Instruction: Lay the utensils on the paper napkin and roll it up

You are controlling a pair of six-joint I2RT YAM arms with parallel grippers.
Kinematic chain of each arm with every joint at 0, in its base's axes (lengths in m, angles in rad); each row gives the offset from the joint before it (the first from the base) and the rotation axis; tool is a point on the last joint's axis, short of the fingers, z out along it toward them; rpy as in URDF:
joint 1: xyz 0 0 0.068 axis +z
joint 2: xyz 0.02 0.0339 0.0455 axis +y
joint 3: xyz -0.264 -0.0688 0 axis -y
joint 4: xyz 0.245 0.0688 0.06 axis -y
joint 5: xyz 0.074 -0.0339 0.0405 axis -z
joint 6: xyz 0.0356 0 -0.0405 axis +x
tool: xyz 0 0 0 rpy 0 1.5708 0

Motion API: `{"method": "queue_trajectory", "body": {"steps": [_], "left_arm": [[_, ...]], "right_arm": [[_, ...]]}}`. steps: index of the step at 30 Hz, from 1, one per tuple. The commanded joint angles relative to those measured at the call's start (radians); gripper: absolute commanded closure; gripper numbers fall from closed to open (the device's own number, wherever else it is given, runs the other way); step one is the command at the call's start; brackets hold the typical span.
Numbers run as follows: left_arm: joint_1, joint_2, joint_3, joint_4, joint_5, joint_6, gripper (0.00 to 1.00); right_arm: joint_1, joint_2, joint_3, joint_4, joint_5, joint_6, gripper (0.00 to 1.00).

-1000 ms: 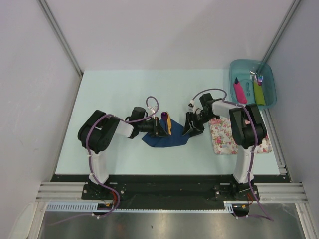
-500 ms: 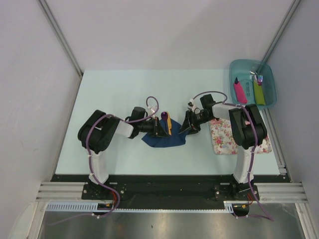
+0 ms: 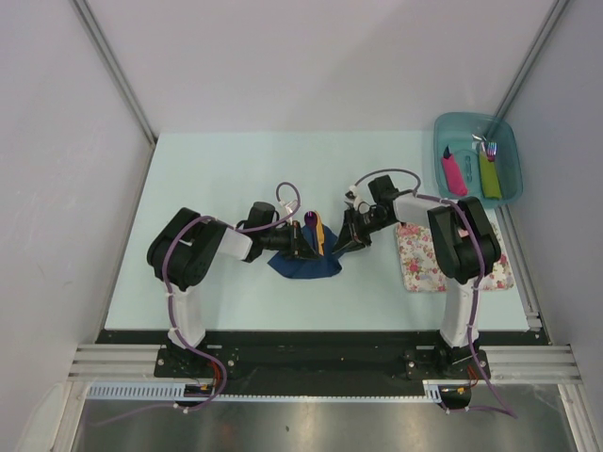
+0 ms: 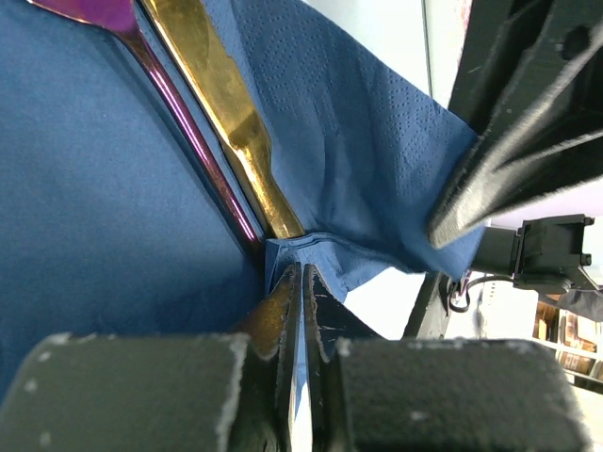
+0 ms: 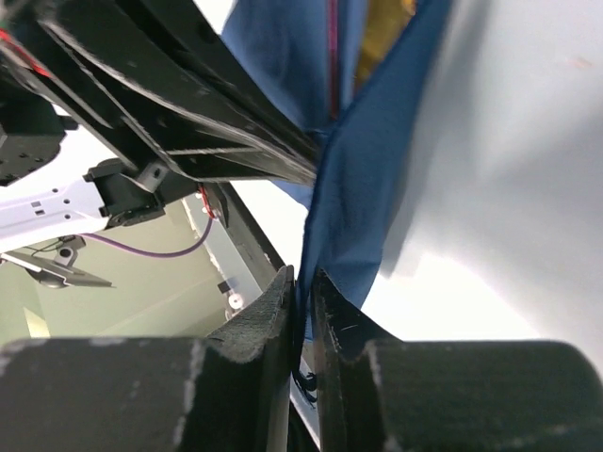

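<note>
The navy paper napkin lies mid-table, its right side lifted and folded leftward. On it rest the utensils: a tan knife-like piece and a purple spoon, lying side by side. In the top view they show as a short pair at the napkin's far edge. My left gripper is shut on a pinched fold of napkin just below the utensils' handle ends. My right gripper is shut on the napkin's raised right edge, close to the left fingers.
A floral mat lies right of the napkin, under the right arm. A teal bin at the far right corner holds pink-handled and green-handled cutlery. Grey walls flank the pale table.
The right gripper has closed on the napkin's right edge and moved left, drawing that side up and over toward the utensils. The left gripper has stayed put.
</note>
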Motion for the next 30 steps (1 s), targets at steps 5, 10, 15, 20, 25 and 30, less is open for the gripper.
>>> {"method": "queue_trajectory", "body": {"steps": [5, 10, 15, 20, 25, 30], "left_arm": [[-0.001, -0.004, 0.029, 0.023, 0.006, 0.020, 0.94], [-0.001, -0.015, 0.031, 0.022, 0.016, 0.023, 0.94], [0.005, -0.056, 0.026, 0.028, 0.031, 0.016, 0.91], [0.037, -0.134, 0.003, -0.026, 0.045, 0.046, 0.77], [0.105, -0.197, -0.063, -0.052, 0.074, 0.062, 0.72], [0.145, -0.245, -0.126, -0.107, 0.075, 0.103, 0.72]], "right_arm": [[0.063, 0.018, 0.055, 0.076, -0.029, 0.089, 0.83], [0.101, 0.047, 0.069, 0.113, -0.026, 0.131, 0.83], [0.119, 0.067, 0.079, 0.145, -0.012, 0.155, 0.83], [0.124, 0.079, 0.081, 0.176, 0.010, 0.174, 0.83], [0.136, 0.085, 0.086, 0.196, 0.025, 0.178, 0.84], [0.161, 0.102, 0.107, 0.200, 0.034, 0.184, 0.84]]}}
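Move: The gold knife lies across the navy napkin with its middle roughly 5 cm ahead of the left hand and a centimetre to its right, a little below its fingertips. From the right hand, which holds the napkin's right corner, the knife's middle is about 5 cm ahead, 4 cm to the left and 5 cm lower. The purple spoon runs just left of the knife, its middle some 5 cm ahead and 6 cm left of the right hand. The napkin's folded-up lower edge sits right under the left fingers. The napkin's raised right corner, still pinched by the right fingers, is drawn about 5 cm leftward over the knife's near end, quickly at first and then slowing. The left hand keeps the folded lower edge down for the first half, then opens its fingers slightly, comes free of the fold and goes up and left, some 4 cm each way, making room. ##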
